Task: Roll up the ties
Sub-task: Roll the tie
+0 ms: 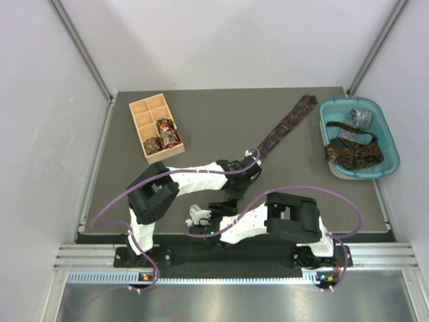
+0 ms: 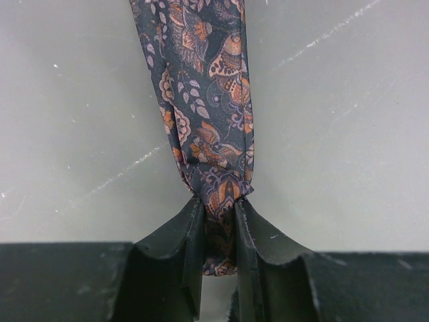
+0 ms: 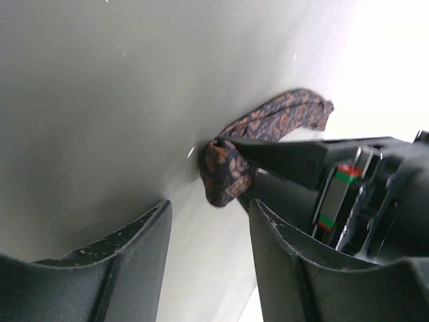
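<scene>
One dark paisley tie (image 1: 287, 124) lies flat in a diagonal strip from the back right toward the middle of the table. My left gripper (image 1: 252, 163) is shut on its near narrow end. In the left wrist view the bunched fabric (image 2: 204, 100) is pinched between the jaws of that gripper (image 2: 219, 228). My right gripper (image 1: 230, 202) sits just in front of it, open and empty. The right wrist view shows the folded tie end (image 3: 228, 178) ahead of the right gripper (image 3: 209, 208), held by the left gripper's fingers (image 3: 288, 157).
A tan wooden compartment box (image 1: 142, 117) at the back left holds three rolled ties (image 1: 167, 132). A teal basket (image 1: 387, 137) at the right edge holds several loose ties (image 1: 352, 153). White walls and metal rails border the table.
</scene>
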You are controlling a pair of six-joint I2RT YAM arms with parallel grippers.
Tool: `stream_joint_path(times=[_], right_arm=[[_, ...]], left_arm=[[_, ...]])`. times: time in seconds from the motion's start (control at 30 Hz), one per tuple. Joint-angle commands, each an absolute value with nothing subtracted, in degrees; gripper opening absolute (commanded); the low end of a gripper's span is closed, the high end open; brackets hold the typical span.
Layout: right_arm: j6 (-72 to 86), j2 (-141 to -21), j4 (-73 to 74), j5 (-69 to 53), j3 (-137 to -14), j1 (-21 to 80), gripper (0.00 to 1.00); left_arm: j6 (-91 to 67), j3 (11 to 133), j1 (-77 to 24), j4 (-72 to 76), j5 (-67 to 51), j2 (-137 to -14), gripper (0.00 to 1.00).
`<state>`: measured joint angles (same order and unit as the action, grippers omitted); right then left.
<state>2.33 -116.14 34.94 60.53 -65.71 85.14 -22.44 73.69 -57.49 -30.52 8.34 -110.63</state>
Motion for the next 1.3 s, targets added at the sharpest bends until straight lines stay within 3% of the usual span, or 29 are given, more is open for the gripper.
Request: stream_joint_path(times=[0.0, 0.53, 0.9, 1.07, 1.27], right_arm=[[-1.82, -118.12, 31.65, 58.28, -66.80, 83.67, 0.51], [-5.28, -122.69, 30.67, 57.04, -68.73, 78.75, 0.46], [-1.85, -123.66, 34.37, 57.66, -69.08, 78.13, 0.07], [-2.46, -123.40, 33.14, 58.10, -69.70, 78.49, 0.00], [-2.99, -121.99, 32.08, 57.13, -69.78, 79.10, 0.00]], left_arm=[[-22.76, 70.92, -57.57, -43.85, 5.27, -117.59, 0.25], [-21.89, 72.25, -57.48, -46.14, 3.87, -118.12, 0.24], [-20.83, 73.65, -57.39, -46.32, 3.78, -118.21, 0.26], [-20.48, 74.71, -57.39, -46.58, 4.83, -117.34, 0.37], [-19.51, 77.87, -56.34, -45.44, 5.28, -113.92, 0.49]])
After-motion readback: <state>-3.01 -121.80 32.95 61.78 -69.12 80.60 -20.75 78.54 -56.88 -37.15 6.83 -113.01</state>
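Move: The tie's roll sits between the nearly shut left fingers, right at their hand point. From the open right gripper, the roll is about 3 cm straight ahead and 1 cm lower, with the left fingers still around it. The unrolled tie tail stretches away diagonally, its middle some 23 cm ahead and 17 cm to the right of the right hand. The near table edge runs roughly 10 cm straight behind that hand. Slide the right gripper forward about 3 cm, sinking 1 cm or so, to the near side of the tie roll. Then shut its fingers from half open and pinch the roll there. Keep the left gripper in place, gripping the roll, and open its fingers to about half once the right ones have closed. ##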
